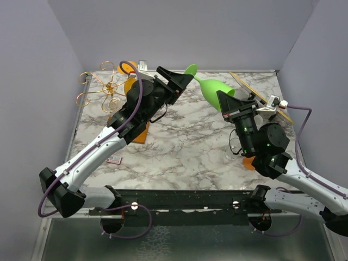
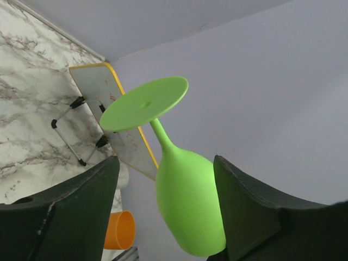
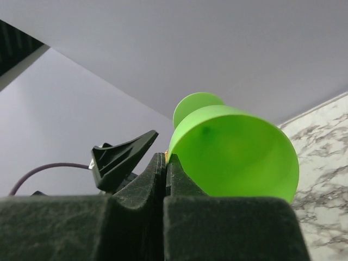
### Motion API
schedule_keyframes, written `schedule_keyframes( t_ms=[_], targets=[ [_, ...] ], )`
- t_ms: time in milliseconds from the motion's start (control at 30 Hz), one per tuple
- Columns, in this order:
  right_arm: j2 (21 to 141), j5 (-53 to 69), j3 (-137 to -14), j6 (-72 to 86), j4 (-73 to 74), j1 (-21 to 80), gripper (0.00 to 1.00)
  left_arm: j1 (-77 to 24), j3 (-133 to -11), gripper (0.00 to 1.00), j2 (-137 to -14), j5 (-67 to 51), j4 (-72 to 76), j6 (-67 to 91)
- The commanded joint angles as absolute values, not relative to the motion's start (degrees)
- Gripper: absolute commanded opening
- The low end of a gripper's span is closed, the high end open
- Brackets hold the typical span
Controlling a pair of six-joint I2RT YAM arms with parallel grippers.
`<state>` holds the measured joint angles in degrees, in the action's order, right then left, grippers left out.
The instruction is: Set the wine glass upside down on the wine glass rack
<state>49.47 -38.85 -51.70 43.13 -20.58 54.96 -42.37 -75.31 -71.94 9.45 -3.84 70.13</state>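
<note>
The green wine glass (image 1: 213,87) is held in the air, tilted, with its foot (image 1: 190,69) pointing to the far left. My right gripper (image 1: 224,103) is shut on the rim of its bowl; in the right wrist view the fingers (image 3: 166,163) pinch the bowl's (image 3: 234,152) edge. My left gripper (image 1: 178,81) is open beside the foot. In the left wrist view the bowl (image 2: 187,206) shows between the open fingers (image 2: 70,206); contact cannot be told. The gold wire rack (image 1: 103,89) stands at the far left, its wooden base (image 1: 140,133) mostly hidden under my left arm.
A yellow-edged whiteboard (image 1: 255,89) lies at the far right, also in the left wrist view (image 2: 103,92). An orange cup (image 2: 118,228) sits near my right arm (image 1: 248,163). A small card (image 1: 114,160) lies at the left. Lilac walls enclose the marble table (image 1: 185,147).
</note>
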Motion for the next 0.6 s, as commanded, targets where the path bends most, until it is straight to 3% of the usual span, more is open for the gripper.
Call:
schedule_keyframes(
  t_ms=[0, 433, 567],
  targets=[
    [48.72, -37.07, -49.3, 49.16, -26.98, 54.89, 0.01, -42.32, -77.43, 0.67, -73.71, 7.92, 1.01, 73.31],
    [48.74, -32.71, -44.22, 52.56, -35.78, 54.93, 0.01, -42.32, -77.81, 0.44, -75.68, 7.21, 4.73, 74.94],
    [48.99, -33.34, -44.06, 51.77, -36.38, 54.93, 0.01, -42.33, -77.75, 0.5, -75.06, 8.44, 2.87, 73.79]
  ],
)
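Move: The green wine glass, pinched by its rim in the right fingers, lies foot-first towards the left hand: its middle is about 6 cm right of that hand, level with it front to back and in height. From the right hand, the glass's middle is some 4 cm ahead and 4 cm left, a touch lower, and the waiting left gripper about 10 cm left and 4 cm ahead. The rack's hooks stand roughly 21 cm left, 3 cm ahead and 10 cm below the left hand; the amber glass hangs about 16 cm left, 5 cm ahead and 8 cm below. Rising about 2 cm and edging right and slightly forward, the left hand works its fingers in around the stem between foot and bowl, rolling slightly as they close from wide to about half open. The right hand, still pinching the rim, brings the glass some 1.5 cm left and a little back to meet them, turning it roughly 10 degrees. ##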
